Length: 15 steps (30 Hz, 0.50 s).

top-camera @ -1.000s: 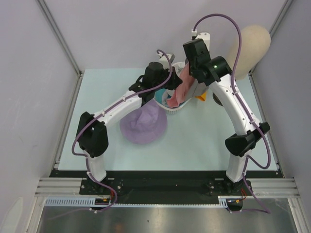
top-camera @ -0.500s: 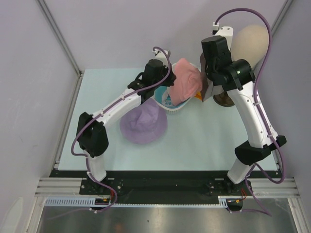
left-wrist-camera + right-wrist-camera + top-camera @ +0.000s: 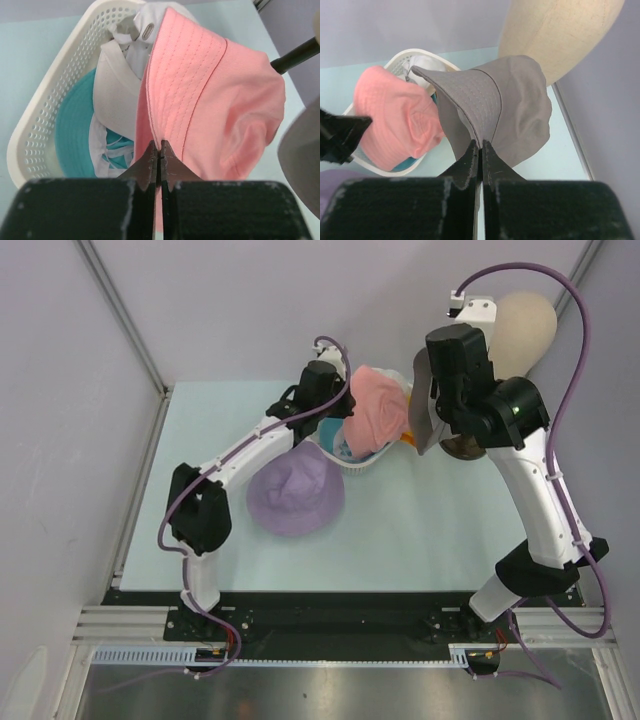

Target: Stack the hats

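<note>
My left gripper (image 3: 159, 147) is shut on the brim of the pink hat (image 3: 220, 100), which hangs above the white basket (image 3: 40, 130). In the top view the pink hat (image 3: 378, 410) sits just right of the left gripper (image 3: 347, 408). My right gripper (image 3: 481, 145) is shut on the brim of a grey-brown hat (image 3: 515, 110), which it holds up to the right of the basket. The lavender hat (image 3: 295, 495) lies flat on the table in front of the basket. A teal hat (image 3: 72, 130) lies inside the basket. A bit of orange fabric (image 3: 410, 440) shows beside the basket.
A white cap (image 3: 115, 85) lies in the basket over the teal hat. The beige mannequin head (image 3: 525, 325) stands at the back right corner, just behind the right arm. Grey walls close in the table on both sides and at the back.
The right arm has lifted and swung right, carrying the grey-brown hat away from the basket. The pink hat has spread out in the left gripper's hold. The lavender hat has not moved.
</note>
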Available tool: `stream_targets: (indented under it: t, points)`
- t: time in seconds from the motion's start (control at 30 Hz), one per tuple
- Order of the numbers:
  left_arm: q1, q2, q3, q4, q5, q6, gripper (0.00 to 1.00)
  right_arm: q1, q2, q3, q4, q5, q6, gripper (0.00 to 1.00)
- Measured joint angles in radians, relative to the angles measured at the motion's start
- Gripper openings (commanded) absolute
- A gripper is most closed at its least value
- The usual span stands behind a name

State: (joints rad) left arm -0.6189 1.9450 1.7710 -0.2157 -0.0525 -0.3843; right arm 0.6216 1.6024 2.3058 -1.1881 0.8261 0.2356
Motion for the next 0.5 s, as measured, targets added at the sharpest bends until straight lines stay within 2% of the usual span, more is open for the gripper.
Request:
stream_targets:
  t: [0.2, 0.23, 0.3, 0.33, 0.4, 0.43, 0.5]
  points:
    - [0.014, 0.089, 0.094, -0.089, -0.006, -0.008, 0.00, 0.043, -0.032, 0.000, -0.013, 0.051, 0.000, 0.00]
    - [0.016, 0.103, 0.110, -0.101, -0.007, -0.009, 0.04, 0.048, -0.037, 0.000, -0.013, 0.058, 0.000, 0.00]
    - [0.024, 0.134, 0.152, -0.140, -0.007, -0.011, 0.21, 0.060, -0.045, 0.000, -0.013, 0.070, 0.000, 0.00]
    - [0.030, 0.146, 0.167, -0.154, -0.006, -0.014, 0.37, 0.070, -0.048, 0.000, -0.012, 0.076, 0.000, 0.01]
    - [0.040, 0.156, 0.177, -0.178, -0.005, -0.021, 0.57, 0.091, -0.050, 0.000, -0.012, 0.085, 0.000, 0.01]
    - [0.047, 0.156, 0.177, -0.193, -0.004, -0.027, 0.72, 0.102, -0.050, 0.000, -0.011, 0.088, -0.001, 0.01]
    - [0.055, 0.155, 0.176, -0.201, -0.002, -0.029, 0.83, 0.122, -0.050, 0.000, -0.011, 0.093, -0.005, 0.01]
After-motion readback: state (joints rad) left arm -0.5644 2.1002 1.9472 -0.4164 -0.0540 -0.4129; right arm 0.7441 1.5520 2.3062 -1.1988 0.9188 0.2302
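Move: Below the left hand, which holds the pink hat by its brim, the white basket centres about 8 cm ahead, 3 cm right and 16 cm lower; its white cap lies some 15 cm ahead and 8 cm right of the hand, the purple hat 13 cm back and 13 cm left. For the right hand, pinching the grey hat, the purple hat is 3 cm ahead, 29 cm left and 35 cm below; the mannequin head stands 24 cm ahead, 13 cm right. Lowering the pink hat about 5 cm into the basket while easing forward and lastly a little left, the left hand tips its fingers down some 10 degrees, then opens them wide and lets go of the brim. The right hand keeps its pinch on the grey hat and draws it back about 3 cm and up 2 cm, away from basket and mannequin head, drifting slightly left at the end. ##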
